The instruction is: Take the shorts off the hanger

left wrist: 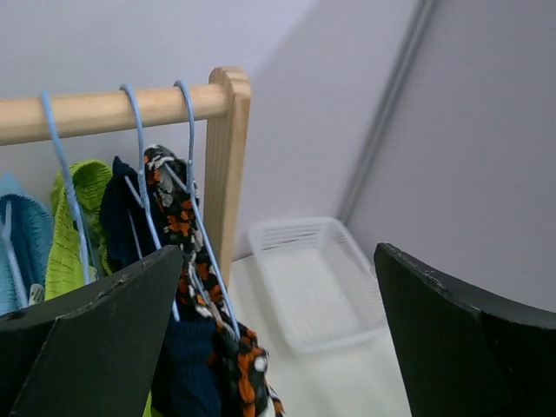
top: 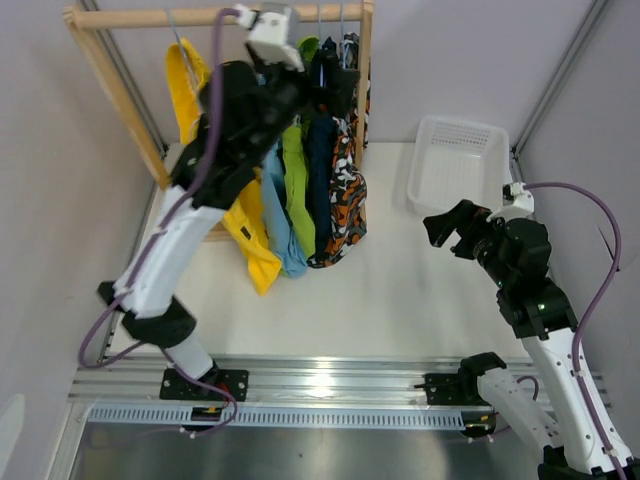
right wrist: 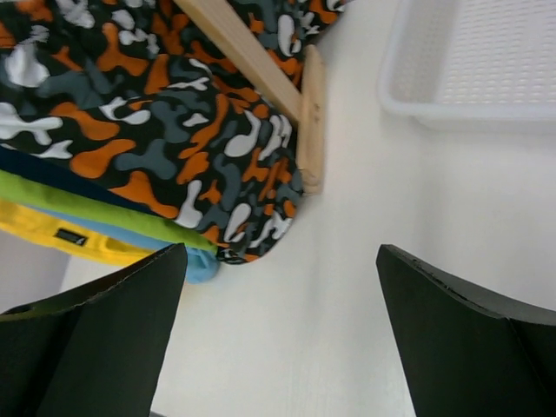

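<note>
Five shorts hang on light blue wire hangers (left wrist: 187, 148) from a wooden rod (top: 160, 17): yellow (top: 250, 240), light blue (top: 283, 225), lime green (top: 298, 190), dark navy (top: 320, 165) and orange-black-white patterned (top: 346, 200). My left gripper (top: 335, 90) is raised to the rack's right end, open and empty. In its wrist view the patterned shorts (left wrist: 174, 217) hang just inside its left finger (left wrist: 95, 347). My right gripper (top: 447, 232) is open and empty, low over the table to the right of the shorts. Its wrist view shows the patterned shorts (right wrist: 156, 104) ahead.
A white mesh basket (top: 458, 165) sits at the back right of the table; it also shows in the left wrist view (left wrist: 317, 278) and the right wrist view (right wrist: 486, 61). The rack's wooden right post (left wrist: 228, 165) and its foot (right wrist: 311, 122) stand beside the patterned shorts.
</note>
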{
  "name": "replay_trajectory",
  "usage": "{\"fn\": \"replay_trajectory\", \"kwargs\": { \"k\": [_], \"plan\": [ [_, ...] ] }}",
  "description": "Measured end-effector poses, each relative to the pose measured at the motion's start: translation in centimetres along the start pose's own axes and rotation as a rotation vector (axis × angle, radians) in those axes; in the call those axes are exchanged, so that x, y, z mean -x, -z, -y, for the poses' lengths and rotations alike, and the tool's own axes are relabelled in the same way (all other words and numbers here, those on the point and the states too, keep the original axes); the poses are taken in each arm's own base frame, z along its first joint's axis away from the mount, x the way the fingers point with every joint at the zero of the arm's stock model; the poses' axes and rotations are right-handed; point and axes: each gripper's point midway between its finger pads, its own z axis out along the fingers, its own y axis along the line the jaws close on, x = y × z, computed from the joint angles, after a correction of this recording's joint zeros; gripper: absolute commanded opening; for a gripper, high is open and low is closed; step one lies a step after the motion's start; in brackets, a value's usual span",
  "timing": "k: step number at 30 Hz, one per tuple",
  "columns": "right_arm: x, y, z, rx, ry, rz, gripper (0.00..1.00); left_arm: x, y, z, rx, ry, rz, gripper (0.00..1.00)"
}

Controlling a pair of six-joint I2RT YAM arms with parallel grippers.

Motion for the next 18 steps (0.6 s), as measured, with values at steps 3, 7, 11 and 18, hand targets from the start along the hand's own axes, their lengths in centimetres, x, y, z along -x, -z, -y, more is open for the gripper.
{"fn": "replay_trajectory", "kwargs": {
  "k": [3, 7, 11, 18],
  "plan": [
    [0.0, 0.0, 1.2, -0.059, 0.029, 0.009, 0.99, -4.1, -4.0, 0.0, 0.072, -0.065, -0.066, 0.99],
    [-0.3, 0.3, 2.7, -0.116, 0.051, 0.030, 0.99, -9.7, -6.5, 0.3, 0.110, -0.115, -0.169, 0.99],
    [-0.7, 0.8, 3.6, -0.147, 0.056, 0.041, 0.99, -11.3, -7.3, 0.2, 0.122, -0.128, -0.190, 0.99],
    [-0.9, 0.6, 3.8, -0.152, 0.073, 0.029, 0.99, -10.4, -7.8, -0.2, 0.151, -0.139, -0.151, 0.99]
  ]
}}
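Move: The camo shorts hang at the right end of the rack, their middle about 11 cm ahead of the left hand, 3 cm to its right and some 22 cm below. The navy shorts are roughly 4 cm left of them and the green shorts 8 cm left, both level with them in reach; the right rack post stands about 15 cm ahead of the left hand and 6 cm right. From the right hand the camo shorts lie about 17 cm ahead, 18 cm left and 3 cm above. With its fingers still wide open, the left hand swoops down, forward and to the right by some 8 cm, 7 cm and 7 cm, towards the camo shorts and their hanger at the rack's right post; it rolls its left side up about 10 degrees, turns slightly counter-clockwise, and after the quick drop almost stops, creeping back up under 1 cm. The right hand, also open and empty, eases about 3 cm right and 2.5 cm down in front of the rack, turning a little clockwise, away from the shorts. ##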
